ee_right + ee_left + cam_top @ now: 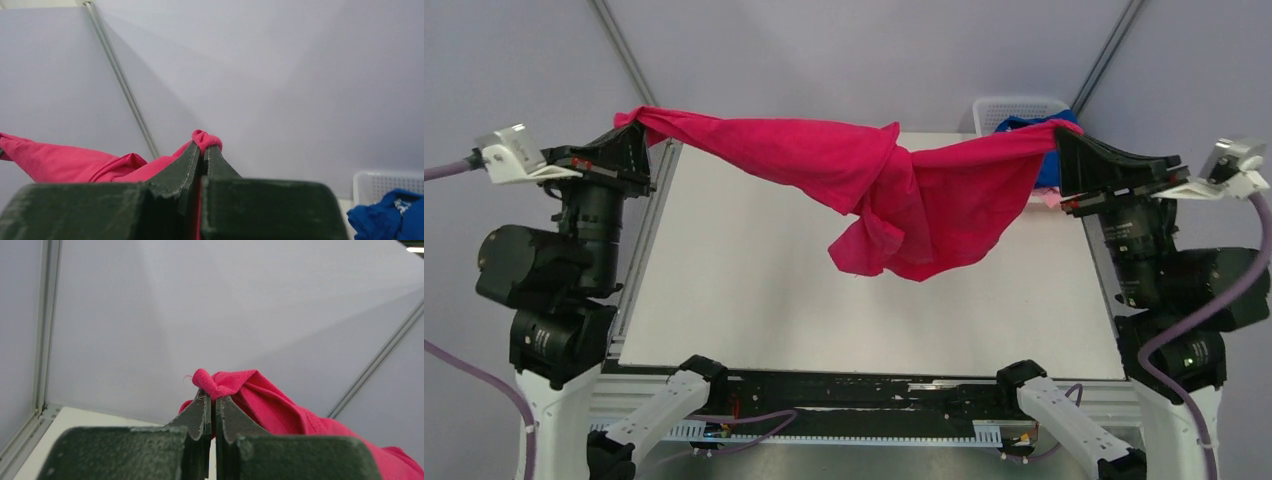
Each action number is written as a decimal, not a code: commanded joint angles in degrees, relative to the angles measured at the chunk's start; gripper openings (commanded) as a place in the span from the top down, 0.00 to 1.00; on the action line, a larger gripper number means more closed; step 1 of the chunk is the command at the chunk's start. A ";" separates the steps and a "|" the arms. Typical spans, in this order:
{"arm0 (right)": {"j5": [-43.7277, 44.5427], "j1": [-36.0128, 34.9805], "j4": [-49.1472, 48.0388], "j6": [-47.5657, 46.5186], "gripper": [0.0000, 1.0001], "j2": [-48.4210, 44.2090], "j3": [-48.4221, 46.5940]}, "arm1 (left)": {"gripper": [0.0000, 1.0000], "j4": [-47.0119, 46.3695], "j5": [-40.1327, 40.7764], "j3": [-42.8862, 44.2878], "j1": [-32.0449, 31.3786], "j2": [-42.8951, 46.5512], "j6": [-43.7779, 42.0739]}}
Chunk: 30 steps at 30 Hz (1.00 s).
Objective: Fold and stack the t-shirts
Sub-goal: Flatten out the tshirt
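A magenta-red t-shirt [904, 190] hangs stretched in the air above the white table [744, 290], twisted and sagging in the middle. My left gripper [636, 122] is shut on its left end, which bunches above the fingertips [214, 396]. Over at the right, my right gripper [1058, 132] is shut on the other end, a small knot of cloth [206, 140] poking out past its tips. A royal blue t-shirt [1036, 125] with white print lies in the white basket [1004, 108] at the back right; it also shows in the right wrist view [385, 217].
The white lattice basket [380, 180] stands on the table's far right corner. A bit of pale pink cloth [1050, 198] peeks out beside the right arm. Grey walls with metal frame bars close in the back and sides.
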<state>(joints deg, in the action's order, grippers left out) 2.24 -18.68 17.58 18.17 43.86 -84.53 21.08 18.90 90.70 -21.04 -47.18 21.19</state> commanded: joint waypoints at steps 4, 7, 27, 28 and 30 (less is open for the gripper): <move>-2.39 0.04 0.01 -3.32 1.00 -2.16 -1.61 | 1.00 -2.62 4.14 -1.06 0.03 3.51 -3.26; 4.59 0.04 0.25 -2.54 1.00 -1.95 2.86 | 1.00 -0.51 9.30 -7.96 0.03 3.32 -0.21; 14.23 2.77 9.31 13.42 0.00 29.39 20.15 | 0.00 18.90 12.50 -28.06 6.62 -27.23 19.83; 13.45 2.77 9.23 13.54 0.00 28.53 21.01 | 0.00 18.90 10.11 -27.87 6.62 -27.02 18.53; 9.54 2.72 9.24 13.41 0.00 26.69 23.44 | 0.00 18.80 4.98 -28.15 6.58 -26.67 17.02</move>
<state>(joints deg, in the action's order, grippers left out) 14.87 -15.99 27.57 29.76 75.55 -59.86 39.59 31.46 59.51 -14.26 -76.25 39.83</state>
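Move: The left hand, gripping one top corner of the t-shirt, is bound for bare table about 14 cm ahead, 4 cm right and 56 cm below; the other corner's spot is roughly 18 cm ahead, 2 cm left and 55 cm below the right hand. The hanging shirt's middle lies between them, level fore and aft, some 20 cm right of the left hand and 15 cm down. The basket sits about 27 cm ahead, 10 cm right and 47 cm below the right hand. Still holding the t-shirt stretched between them, both hands first draw back some 4 cm with a slight rise, then swing forward and down together, ending about 40 to 45 cm lower while the wrists tip the fingers down towards the table. Late in the descent both grippers open wide and let go of the corners, the hands finishing above the far part of the shirt, the left one having also turned counter-clockwise and the right one clockwise. ##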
